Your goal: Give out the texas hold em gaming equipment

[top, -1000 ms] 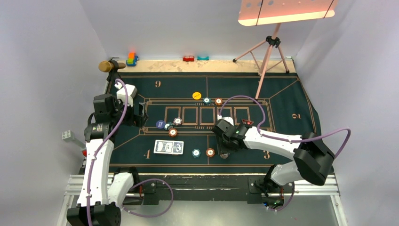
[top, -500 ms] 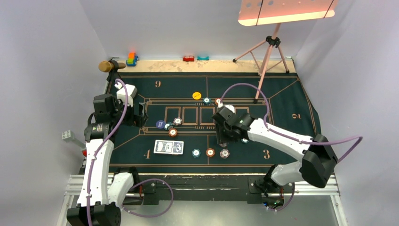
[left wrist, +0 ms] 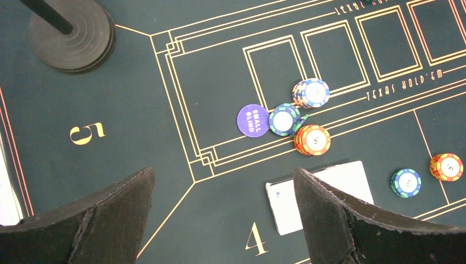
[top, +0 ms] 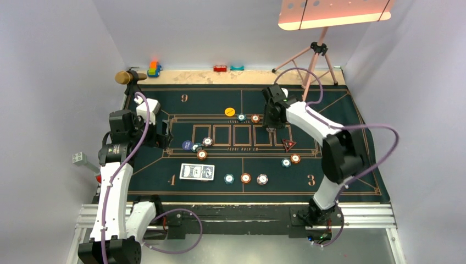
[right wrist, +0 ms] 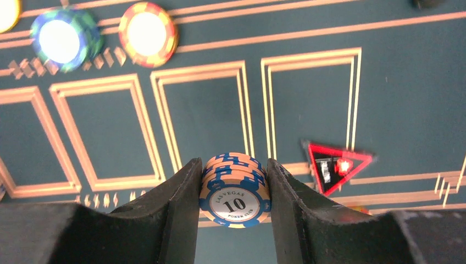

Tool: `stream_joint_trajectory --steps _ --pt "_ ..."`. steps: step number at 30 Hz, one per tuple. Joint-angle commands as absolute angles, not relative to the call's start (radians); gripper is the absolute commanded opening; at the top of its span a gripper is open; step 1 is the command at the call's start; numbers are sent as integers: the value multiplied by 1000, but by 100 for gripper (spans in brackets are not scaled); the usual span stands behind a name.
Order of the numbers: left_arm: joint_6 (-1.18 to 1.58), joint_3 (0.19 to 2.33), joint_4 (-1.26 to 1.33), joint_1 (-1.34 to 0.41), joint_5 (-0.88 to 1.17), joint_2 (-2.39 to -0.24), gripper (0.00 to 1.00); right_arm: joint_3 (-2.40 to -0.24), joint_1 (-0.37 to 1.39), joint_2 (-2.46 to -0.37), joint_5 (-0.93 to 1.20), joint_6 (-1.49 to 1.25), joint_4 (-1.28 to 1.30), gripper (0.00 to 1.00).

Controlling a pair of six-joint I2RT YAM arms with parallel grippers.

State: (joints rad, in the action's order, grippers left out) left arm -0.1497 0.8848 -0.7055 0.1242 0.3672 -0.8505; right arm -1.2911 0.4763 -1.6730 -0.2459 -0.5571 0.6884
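Note:
My right gripper (top: pixel 270 124) hangs over the far card boxes of the mat, shut on a short stack of peach-and-blue chips (right wrist: pixel 235 191) marked 10. Below it lie a teal chip (right wrist: pixel 65 38), an orange chip (right wrist: pixel 147 33) and the red triangle (right wrist: pixel 335 165). My left gripper (left wrist: pixel 222 176) stands open above the mat's left part, holding nothing. Ahead of it sit the navy disc (left wrist: pixel 253 119), three chip stacks (left wrist: pixel 312 139) and the card deck (left wrist: pixel 308 203). The yellow disc (top: pixel 229 111) lies far centre. Three chips (top: pixel 245 177) line the front.
A pink tripod stand (top: pixel 313 60) rises at the back right, one foot on the dark green mat (top: pixel 340 118). Small toys (top: pixel 154 68) line the back edge. A black round base (left wrist: pixel 71 33) sits at the mat's far left corner. Two chips (top: pixel 291 160) lie near the 3.
My right arm has lifted from the front of the mat near the three chips and swung to the far side, jaws still shut on the chip stack. The left arm has not moved.

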Motion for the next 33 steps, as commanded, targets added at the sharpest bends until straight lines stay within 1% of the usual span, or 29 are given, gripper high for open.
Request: stream_joint_trajectory --steps 1,9,14,16,17,18,24,27,29,33 --pt "-165 876 -691 134 381 -840 100 -1435 436 -1830 -284 -506 636 20" --pt "-168 874 -688 134 380 -839 100 -1650 380 -2057 -278 -494 656 20" --pt "-169 873 -688 134 381 -836 100 -1699 365 -2134 -256 -494 651 22" --pt "-170 872 -689 135 382 -834 100 -1705 361 -2157 -248 -495 651 24" --pt "-169 871 -687 135 381 -835 100 -1710 359 -2167 -242 -496 654 26" --pt "-169 873 -688 134 380 -837 100 -1714 359 -2174 -234 -493 655 30" --pt "-169 872 -688 133 380 -834 100 -1741 358 -2193 -218 -479 672 61" --pt "-167 871 -688 135 380 -834 100 -1744 359 -2174 -224 -478 680 73" --pt "-168 872 -688 134 379 -832 100 -1752 359 -2156 -231 -476 695 75" --pt "-168 870 -689 133 382 -827 100 -1761 359 -2077 -245 -486 718 76"
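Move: The right hand holds the blue-white chip stack above the mat. Its free spot on the far border lines lies about 11 cm ahead, level sideways, and 8 cm down. Level with that spot, the orange stack stands 5 cm to its left and the green stack 11 cm. The red triangle is roughly 9 cm right of the hand and 2 cm back, low on the mat. From the left hand, the spot is some 19 cm ahead, 40 cm right and 17 cm below. Still pinching the blue-white stack, the right hand carries it forward about 11 cm while sinking some 8 cm, fast at first and then easing in, and sets it on the mat just right of the orange stack. With the hand nearly still there, the fingers open to about three quarters and let go, staying on either side of the stack. ##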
